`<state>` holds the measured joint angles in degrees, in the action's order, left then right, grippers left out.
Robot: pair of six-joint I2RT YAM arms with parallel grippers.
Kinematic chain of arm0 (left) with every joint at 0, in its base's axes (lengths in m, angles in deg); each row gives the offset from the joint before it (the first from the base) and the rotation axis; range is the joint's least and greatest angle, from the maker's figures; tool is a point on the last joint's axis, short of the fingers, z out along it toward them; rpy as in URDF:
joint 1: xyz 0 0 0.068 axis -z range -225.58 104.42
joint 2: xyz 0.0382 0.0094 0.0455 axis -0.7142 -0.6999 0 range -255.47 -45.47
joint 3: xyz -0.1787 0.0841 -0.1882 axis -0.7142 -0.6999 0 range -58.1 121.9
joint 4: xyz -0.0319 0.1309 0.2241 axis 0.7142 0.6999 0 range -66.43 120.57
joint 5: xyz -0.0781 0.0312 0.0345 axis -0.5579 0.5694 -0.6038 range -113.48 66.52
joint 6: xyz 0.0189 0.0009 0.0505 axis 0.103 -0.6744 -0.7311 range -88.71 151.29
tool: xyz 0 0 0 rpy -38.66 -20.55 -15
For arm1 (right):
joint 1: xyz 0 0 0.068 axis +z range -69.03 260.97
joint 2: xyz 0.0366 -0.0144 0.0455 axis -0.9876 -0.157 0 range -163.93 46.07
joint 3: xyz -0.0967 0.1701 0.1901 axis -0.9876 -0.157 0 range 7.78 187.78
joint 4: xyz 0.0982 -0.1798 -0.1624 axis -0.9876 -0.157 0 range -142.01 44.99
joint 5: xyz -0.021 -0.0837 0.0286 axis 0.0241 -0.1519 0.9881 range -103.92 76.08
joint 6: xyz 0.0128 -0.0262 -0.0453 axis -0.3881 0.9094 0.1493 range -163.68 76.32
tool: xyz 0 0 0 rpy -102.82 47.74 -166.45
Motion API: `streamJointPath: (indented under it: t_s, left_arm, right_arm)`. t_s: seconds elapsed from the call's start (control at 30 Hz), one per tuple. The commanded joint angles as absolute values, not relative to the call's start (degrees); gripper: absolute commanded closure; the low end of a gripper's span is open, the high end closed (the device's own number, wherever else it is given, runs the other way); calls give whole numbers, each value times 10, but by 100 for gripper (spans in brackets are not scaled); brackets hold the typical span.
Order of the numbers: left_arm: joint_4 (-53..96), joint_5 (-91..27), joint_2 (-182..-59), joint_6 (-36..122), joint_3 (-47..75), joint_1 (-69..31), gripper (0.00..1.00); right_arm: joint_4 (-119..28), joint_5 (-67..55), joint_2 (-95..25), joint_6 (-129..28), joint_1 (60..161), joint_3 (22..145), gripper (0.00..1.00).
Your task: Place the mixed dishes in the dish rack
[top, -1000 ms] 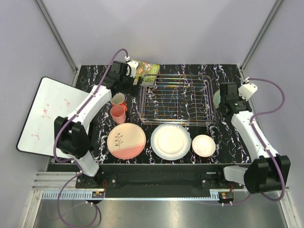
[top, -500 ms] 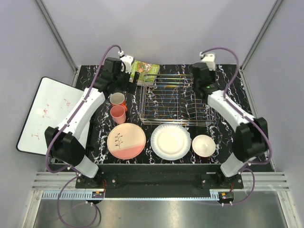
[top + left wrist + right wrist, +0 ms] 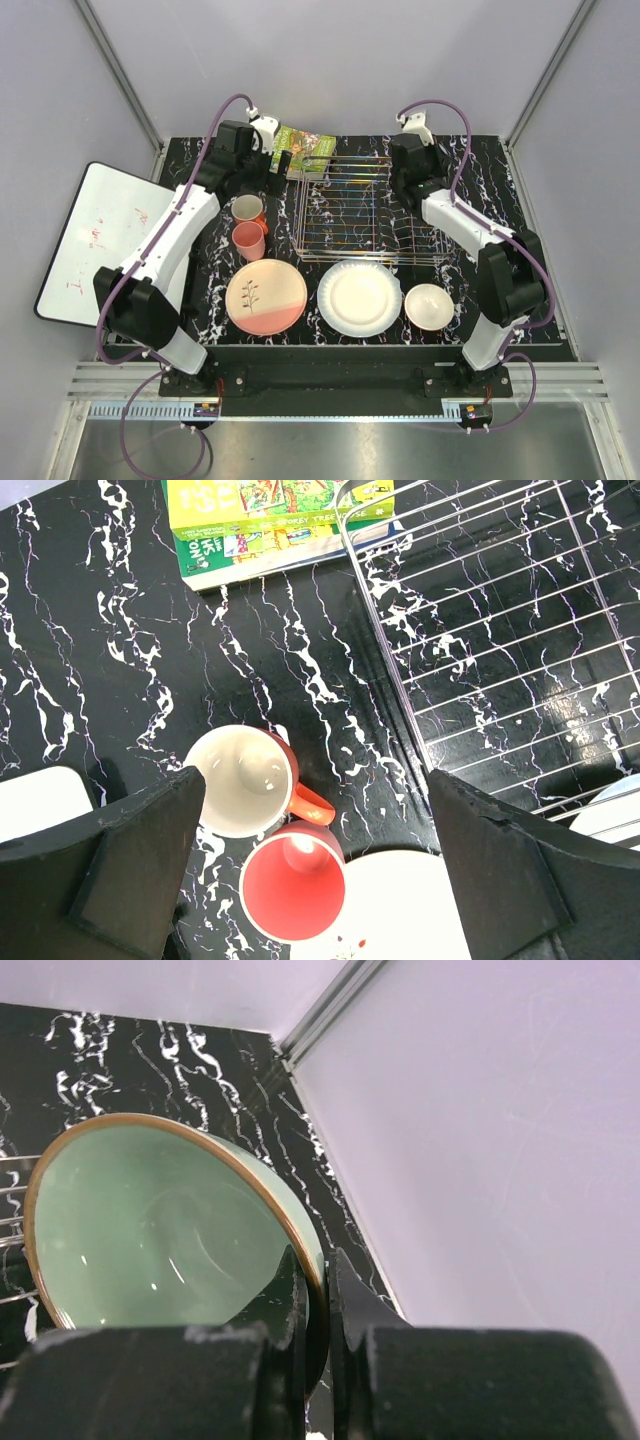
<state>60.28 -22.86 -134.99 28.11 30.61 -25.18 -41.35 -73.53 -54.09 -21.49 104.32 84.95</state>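
My right gripper point(image 3: 314, 1263) is shut on the rim of the pale green bowl point(image 3: 150, 1230), which tilts on edge. In the top view this gripper point(image 3: 405, 183) hangs over the back right part of the silver dish rack point(image 3: 370, 212), and its wrist hides the bowl. Open wide, my left gripper point(image 3: 315, 865) hovers above two salmon-pink cups, one with a cream inside point(image 3: 240, 780) and one pink inside point(image 3: 293, 885). Along the front lie the pink-and-cream plate point(image 3: 266, 296), the large white plate point(image 3: 359, 297) and the small cream bowl point(image 3: 429, 306).
Green books lie stacked at the rack's back left corner. A white board with red scribbles point(image 3: 95, 240) sticks out past the table's left edge. Grey walls close in behind and at both sides.
My right arm swung from the table right of the rack to over the rack's back right, carrying the green bowl. The left gripper drew back a little from the cups, then held still.
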Motion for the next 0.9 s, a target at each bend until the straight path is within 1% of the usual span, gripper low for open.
streamJointPath:
  t_s: [0.0, 0.13, 0.33, 0.7, 0.87]
  left_arm:
    - [593, -226, -1324, 275, 306, -255, 1]
    - [593, -228, -1321, 270, 299, -256, 1]
    - [593, -229, -1320, 265, 296, -256, 1]
    - [590, -224, -1315, 260, 287, -256, 1]
    - [589, -223, -1315, 258, 287, -256, 1]
  right_arm:
    - [-329, -786, -546, -171, 1057, 845, 100]
    - [-324, -797, -565, -168, 1060, 834, 100]
    - [-329, -824, -607, -151, 1062, 851, 100]
    - [-323, -825, -632, -153, 1072, 842, 100]
    - [-340, -826, -670, -172, 1079, 854, 100]
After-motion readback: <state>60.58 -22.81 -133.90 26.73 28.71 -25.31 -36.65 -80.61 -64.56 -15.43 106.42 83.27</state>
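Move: The right hand already holds the green bowl by its rim over the dish rack. The rack's right end, where the bowl is headed, lies about 1 cm ahead, 3 cm to the right and 14 cm below; the white plate is some 21 cm back and 12 cm left, the small white bowl about 23 cm back and 4 cm right, both some 19 cm below. From the left hand, that rack end is about 6 cm ahead, 34 cm right and 15 cm below. Down, almost straight, the right hand lowers the green bowl some 7 cm towards the right end of the dish rack, drifting hardly at all sideways and slowing over the last stretch. Meanwhile the wrist rolls about 15 degrees, its left side sinking, and the shut fingers keep their pinch on the rim. ##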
